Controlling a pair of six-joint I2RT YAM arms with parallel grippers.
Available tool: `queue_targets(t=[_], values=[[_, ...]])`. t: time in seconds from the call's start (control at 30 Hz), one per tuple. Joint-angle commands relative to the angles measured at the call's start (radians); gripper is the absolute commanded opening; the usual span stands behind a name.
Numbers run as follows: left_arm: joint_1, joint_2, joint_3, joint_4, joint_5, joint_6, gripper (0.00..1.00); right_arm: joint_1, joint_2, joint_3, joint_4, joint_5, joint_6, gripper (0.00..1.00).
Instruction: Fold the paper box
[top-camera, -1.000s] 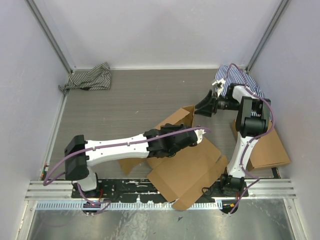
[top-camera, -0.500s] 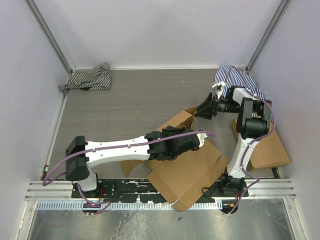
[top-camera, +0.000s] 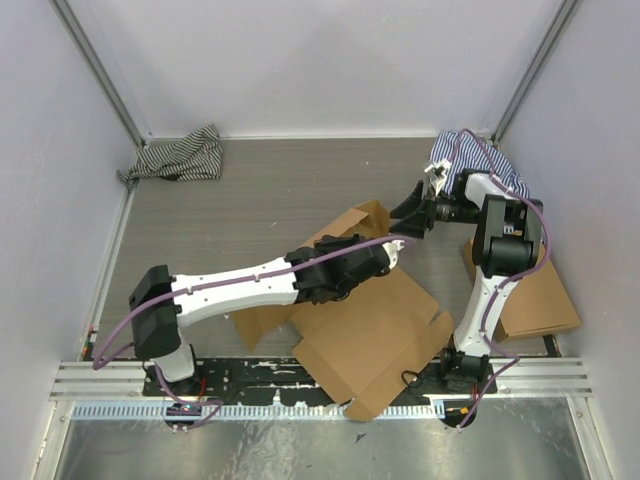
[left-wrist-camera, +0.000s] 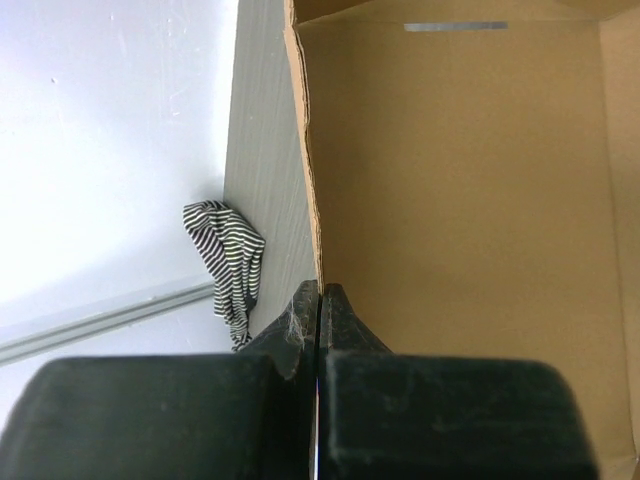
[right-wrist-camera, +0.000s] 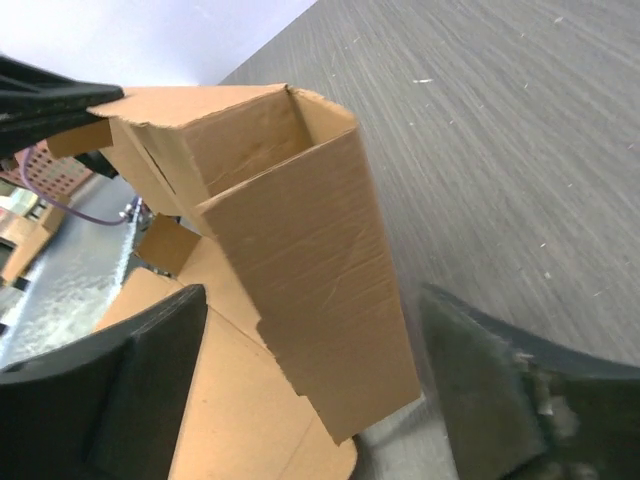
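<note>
The paper box is a brown cardboard sheet lying partly folded between the two arms, with one wall standing up at its far side. My left gripper reaches across it and is shut on the edge of that wall, whose inner face fills the left wrist view. My right gripper hovers at the far right end of the raised wall. It is open, its fingers standing on either side of an upright flap without touching it.
A second flat cardboard box lies by the right wall behind the right arm. A striped cloth sits in the far left corner and another one in the far right corner. Side walls close in both sides.
My left gripper has moved slightly farther in and to the left, bringing the wall more upright and shifting the sheet. The right gripper's jaws have spread wider beside the flap.
</note>
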Motion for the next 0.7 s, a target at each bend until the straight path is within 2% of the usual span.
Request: queue_targets(t=[0.0,0.17,0.43,0.53,0.67], values=[[0.023,-0.001,-0.039,0.090,-0.015,0.054,0.00,0.005,0.003,0.053,-0.020,-0.082,0.031,1.00],[0.066,-0.021,-0.084,0.235,-0.031,0.144,0.00,-0.002,0.030,0.107,-0.020,-0.082,0.057,1.00],[0.216,-0.051,-0.167,0.536,0.014,0.408,0.00,-0.008,0.155,0.289,-0.019,-0.082,0.112,1.00],[0.269,-0.044,-0.152,0.615,0.063,0.453,0.00,-0.008,0.201,0.380,-0.020,-0.081,0.138,1.00],[0.325,0.007,-0.087,0.636,0.131,0.479,0.00,-0.011,0.282,0.562,-0.018,-0.079,0.223,1.00]])
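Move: The left hand already grips the box's wall edge; the raised box end, the part nearest the right hand, lies about 12 cm to its right, 5 cm ahead and some 3 cm below. From the right hand that raised end is roughly 6 cm to the left, level with it ahead and in height. The box's flat panel lies some 30 cm back, 5 cm left and 13 cm below the right hand; the striped cloth about 23 cm right, 10 cm ahead, 12 cm below. Keeping its shut fingers pinched on the wall edge, the left hand hauls the box forward about 11 cm and some 4 cm left, slowly at first and then faster, its fingers tipping up about 10 degrees and rising a little only at the end. The right hand, still pointing left at the raised box end, spreads its fingers from three-quarters to fully open and follows forward about 7 cm without turning or gripping anything, dropping behind the box end as the space between them widens. ##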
